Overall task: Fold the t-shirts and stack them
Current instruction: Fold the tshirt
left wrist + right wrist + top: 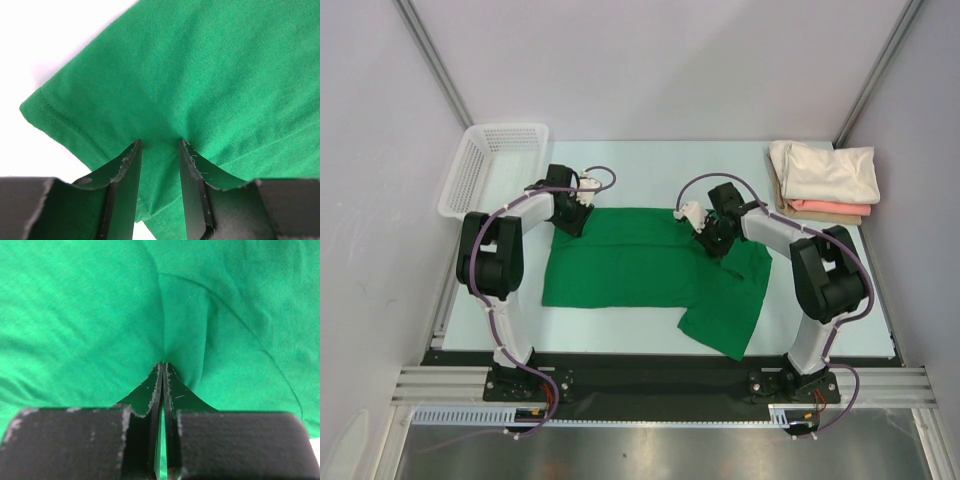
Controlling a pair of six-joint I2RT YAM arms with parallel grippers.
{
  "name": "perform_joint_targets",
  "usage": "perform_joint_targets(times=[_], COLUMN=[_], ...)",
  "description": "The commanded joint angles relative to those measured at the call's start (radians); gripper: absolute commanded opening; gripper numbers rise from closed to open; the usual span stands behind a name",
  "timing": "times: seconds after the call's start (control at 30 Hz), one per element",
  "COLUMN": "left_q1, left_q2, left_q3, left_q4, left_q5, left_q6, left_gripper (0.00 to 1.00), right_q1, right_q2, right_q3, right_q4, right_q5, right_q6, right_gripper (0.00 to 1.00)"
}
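Observation:
The bright green t-shirt (630,268) lies spread on the table, one sleeve flared out at the front right. My left gripper (572,222) is down on its far left corner. In the left wrist view the left gripper (160,141) is open, its fingers pressed on either side of a strip of green cloth (200,75) beside the hem. My right gripper (712,240) is on the shirt's far right part. In the right wrist view the right gripper (163,364) is shut on a pinch of the green cloth (90,315), and creases run to its tips.
A folded cream t-shirt (825,170) lies on top of a salmon-pink one (830,209) at the back right corner. A white mesh basket (490,165) stands at the back left. The table's front edge runs just past the green sleeve.

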State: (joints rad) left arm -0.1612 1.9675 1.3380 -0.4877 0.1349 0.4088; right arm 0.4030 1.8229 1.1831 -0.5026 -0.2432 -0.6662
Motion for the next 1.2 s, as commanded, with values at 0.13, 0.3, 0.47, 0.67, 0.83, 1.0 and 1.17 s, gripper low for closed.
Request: perform_joint_targets(times=[0.13, 0.3, 0.47, 0.67, 0.83, 1.0, 1.17], left_q1=[-0.008, -0.008, -0.008, -0.006, -0.008, -0.006, 0.005], left_q2=[-0.010, -0.001, 0.001, 0.007, 0.010, 0.040, 0.102], left_q3=[-0.017, -0.013, -0.011, 0.001, 0.020, 0.093, 0.185], left_q4=[0.043, 0.051, 0.049, 0.049, 0.044, 0.021, -0.012], left_q5=[0.020, 0.023, 0.016, 0.009, 0.011, -0.004, -0.017], left_q6=[-0.002, -0.016, -0.005, -0.004, -0.001, 0.010, 0.031], left_gripper=[0.40, 0.40, 0.40, 0.40, 0.40, 0.41, 0.41], right_q1=[0.039, 0.051, 0.048, 0.048, 0.030, -0.088, -0.208], right_q2=[-0.137, -0.137, -0.103, -0.059, -0.054, -0.008, 0.067], right_q3=[0.016, 0.021, 0.067, 0.162, 0.196, 0.173, 0.228], right_q4=[-0.132, -0.177, -0.221, -0.203, -0.145, -0.062, -0.054], right_q5=[-0.109, -0.178, -0.243, -0.286, -0.208, -0.189, -0.171], right_q6=[-0.013, -0.003, -0.029, 0.020, 0.046, 0.135, 0.125], right_gripper=[0.00, 0.00, 0.11, 0.13, 0.29, 0.30, 0.30])
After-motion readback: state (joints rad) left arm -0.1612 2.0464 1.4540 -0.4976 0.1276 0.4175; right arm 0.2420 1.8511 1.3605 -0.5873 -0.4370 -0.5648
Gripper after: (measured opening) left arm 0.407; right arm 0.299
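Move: The right hand's shut fingers are on the green t-shirt. The near edge of the folded-back layer lies about 4 cm back from them and 3 cm right; the shirt's far right corner is some 11 cm ahead and 10 cm right, and the shirt's near right part about 18 cm back and 2 cm right. From the low, half-open left hand, the shirt's far left corner lies roughly 7 cm ahead and 5 cm left, with the layer's near edge some 27 cm right and 10 cm back. Still pinching a small fold of the t-shirt, the right fingers draw it back about 5 cm, rising and edging left, then part to let go. The right hand rises farther, then swings forward and right past where it began, towards the far right corner, turning clockwise and sinking a little as it goes, fingers part-open. The left hand stays low over its end until late, then slides about 3 cm forward. ##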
